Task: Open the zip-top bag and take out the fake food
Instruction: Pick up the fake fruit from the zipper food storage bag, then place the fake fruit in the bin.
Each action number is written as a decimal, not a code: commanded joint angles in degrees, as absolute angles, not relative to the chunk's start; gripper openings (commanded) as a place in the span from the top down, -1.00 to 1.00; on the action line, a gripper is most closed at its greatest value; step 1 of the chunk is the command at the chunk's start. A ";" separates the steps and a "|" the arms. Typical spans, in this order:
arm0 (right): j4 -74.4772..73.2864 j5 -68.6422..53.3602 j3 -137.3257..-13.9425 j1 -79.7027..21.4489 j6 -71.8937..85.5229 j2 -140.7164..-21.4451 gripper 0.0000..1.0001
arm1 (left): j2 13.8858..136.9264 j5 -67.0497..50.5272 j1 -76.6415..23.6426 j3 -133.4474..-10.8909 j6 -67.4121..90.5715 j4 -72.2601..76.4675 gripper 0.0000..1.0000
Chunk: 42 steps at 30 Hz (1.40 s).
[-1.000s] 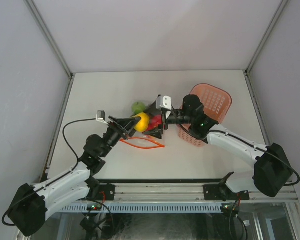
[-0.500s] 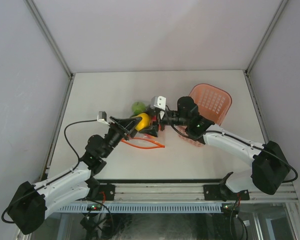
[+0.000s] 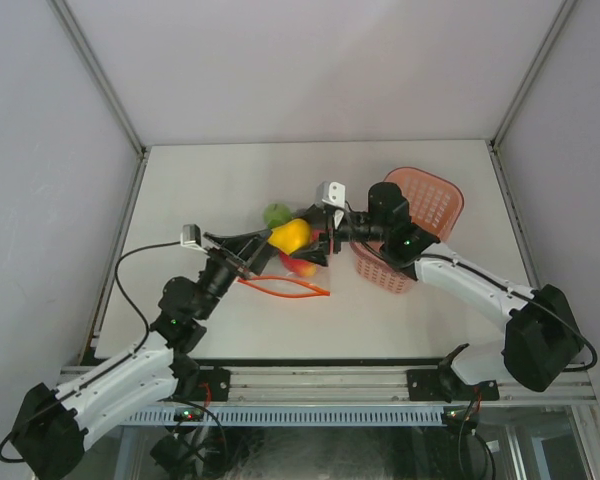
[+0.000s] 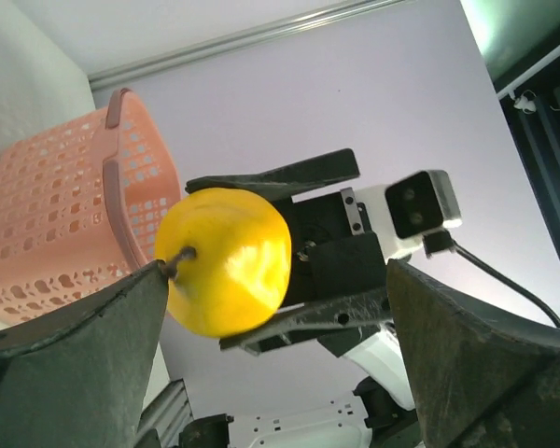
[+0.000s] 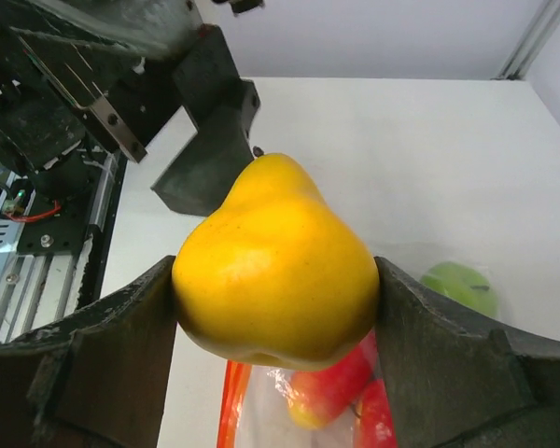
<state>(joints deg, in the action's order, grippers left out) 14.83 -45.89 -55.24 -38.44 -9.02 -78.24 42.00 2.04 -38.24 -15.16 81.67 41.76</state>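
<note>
A yellow pear (image 3: 290, 235) of the fake food hangs above the table, with my right gripper (image 3: 312, 243) shut on its wide lower part (image 5: 275, 266). My left gripper (image 3: 265, 250) stands open around the pear's stem end; one finger tip (image 4: 154, 280) is right at the stem and the other finger is well apart. The zip-top bag (image 3: 292, 272) lies on the table below, its orange-red zip strip (image 3: 285, 288) toward me. Red fruits (image 5: 331, 383) are inside it. A light green fruit (image 3: 276, 214) lies on the table behind the pear.
The pink basket (image 3: 420, 205) stands upright on the table, just behind the right wrist. A metal rail runs along the table's near edge, and grey walls close in the other sides.
My left gripper has opened and let go of the yellow pear. The right gripper has closed on the pear and carries it slightly up and to the right.
</note>
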 commanded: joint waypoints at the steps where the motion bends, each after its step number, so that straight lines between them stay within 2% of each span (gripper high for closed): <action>1: 9.05 -50.89 -60.04 -34.80 -12.76 -74.57 0.54 | 35.98 5.42 -38.33 -13.10 75.24 39.47 -1.00; 8: -29.82 -49.02 -77.73 -23.90 -37.09 -72.27 0.54 | 24.52 6.30 -36.79 -14.05 56.30 22.42 -1.00; 14: -45.94 -43.14 -84.91 -12.25 -47.51 -73.44 0.65 | 23.76 0.02 -34.84 -18.40 44.66 8.01 -1.00; 19: -55.29 -43.57 -90.61 -2.16 -46.41 -78.99 0.71 | 26.58 -2.73 -34.64 -20.47 43.26 4.62 -1.00; 28: -56.09 -32.33 -88.41 0.53 -39.87 -88.04 0.70 | 27.87 -4.92 -34.54 -16.69 44.78 5.72 -0.97; 42: -32.11 -11.37 -79.78 -6.22 -20.25 -96.63 0.70 | 23.30 -7.94 -34.54 -11.82 49.75 7.63 -0.92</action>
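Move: The right gripper already holds the pear clear of the left fingers. From the right hand, the basket's middle lies about 27 cm right, 10 cm forward and 13 cm lower. The bagged fruit is some 11 cm forward, 1 cm right and 17 cm below; the zip opening is straight below, about 19 cm. From the left hand, that fruit lies 13 cm forward, 7 cm right and 20 cm down, the pear 4 cm forward, 6 cm right and 2 cm below. Keep the right fingers shut on the pear and swing it right some 28 cm and forward about 15, arching up over the near basket wall, then sinking steeply inside while the hand turns clockwise and its fingers tip down. Draw the open, empty left gripper leftward off the pear, drop it about 11 cm and roll it some 40 degrees, left side rising. ##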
